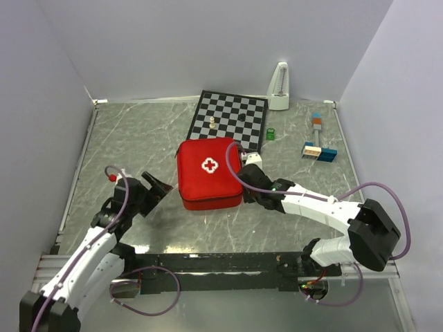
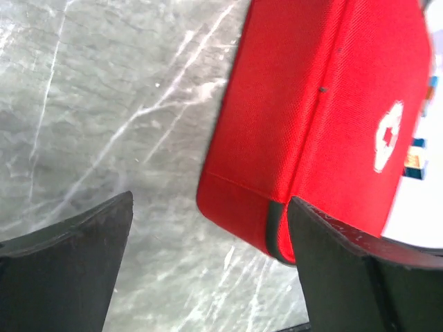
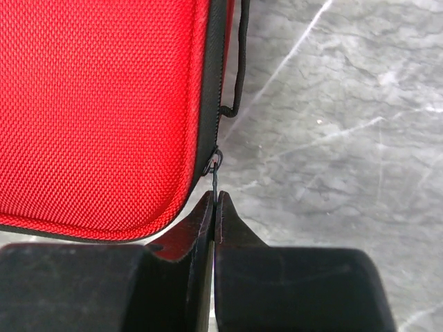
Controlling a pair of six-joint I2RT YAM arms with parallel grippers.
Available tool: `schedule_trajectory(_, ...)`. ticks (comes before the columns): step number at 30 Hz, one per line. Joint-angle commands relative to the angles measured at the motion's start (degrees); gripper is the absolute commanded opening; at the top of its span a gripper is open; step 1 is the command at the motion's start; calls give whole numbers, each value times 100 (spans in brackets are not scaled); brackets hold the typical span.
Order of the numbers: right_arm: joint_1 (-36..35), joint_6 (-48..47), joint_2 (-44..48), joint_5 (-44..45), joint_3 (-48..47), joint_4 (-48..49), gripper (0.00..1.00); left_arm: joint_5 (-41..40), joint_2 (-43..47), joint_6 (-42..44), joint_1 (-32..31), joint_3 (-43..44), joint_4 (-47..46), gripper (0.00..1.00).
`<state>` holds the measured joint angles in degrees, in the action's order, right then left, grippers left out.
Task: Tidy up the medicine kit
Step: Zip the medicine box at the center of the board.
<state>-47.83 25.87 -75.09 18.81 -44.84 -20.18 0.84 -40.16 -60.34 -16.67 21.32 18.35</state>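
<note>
The medicine kit point(image 1: 208, 173) lies zipped closed and flat in the middle of the table, red with its white cross facing up. My right gripper point(image 1: 250, 181) is at the kit's near right corner. In the right wrist view its jaws point(image 3: 216, 199) are pressed together on the thin black cord of the zipper pull point(image 3: 215, 173) of the kit point(image 3: 97, 104). My left gripper point(image 1: 158, 187) stands open just left of the kit's near left corner. In the left wrist view that corner of the kit point(image 2: 325, 104) lies ahead of the wide-apart fingers point(image 2: 209, 204), with nothing held between them.
A black-and-white chessboard point(image 1: 228, 119) with a white piece point(image 1: 212, 122) lies behind the kit. A white metronome point(image 1: 279, 88) stands at the back. A small green object point(image 1: 270, 133) and coloured blocks point(image 1: 318, 151) lie to the right. Walls enclose the table.
</note>
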Motion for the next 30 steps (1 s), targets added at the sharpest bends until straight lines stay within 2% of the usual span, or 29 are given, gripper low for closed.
schedule_trajectory(1,-287,6,223,598,2,-433,0,46,535,-91,14,408,266,96)
schedule_trajectory(5,-516,103,65,651,-139,-513,0,601,694,-855,-239,145,-155,96)
schedule_trajectory(8,-622,164,-23,624,-218,-530,0,33,695,-1479,-1361,56,-586,96)
schedule_trajectory(12,-762,190,-102,606,-359,-565,0,-584,-393,-1911,-2690,477,-1121,96)
schedule_trajectory(15,-920,217,-120,598,-447,-592,0,-927,-1220,-2078,-3315,803,-1281,96)
schedule_trajectory(23,-1176,278,-181,554,-438,-609,0,-1252,-1959,-2588,-3422,750,-2055,96)
schedule_trajectory(27,-1193,287,-164,475,-394,-574,0,-1770,-2303,-2966,-3422,944,-1844,96)
schedule_trajectory(30,-1219,287,-164,440,-403,-557,0,-1807,-2627,-3028,-3413,1119,-1353,99)
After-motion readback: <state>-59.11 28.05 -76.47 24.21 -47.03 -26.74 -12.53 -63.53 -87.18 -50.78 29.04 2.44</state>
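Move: The right hand already pinches the zipper pull at the medicine box's right side; the box's rounded near right corner, next on the seam, lies about 3 cm back and 2 cm left, level with it. The box's middle is some 9 cm ahead and 13 cm left, the chessboard's about 28 cm ahead and 6 cm left. From the open left hand, the box's near edge has its middle roughly 17 cm right, 3 cm back and 4 cm lower. Right hand drags the pinched pull back-left 5 cm; the open left arcs 15 cm right towards near edge. ##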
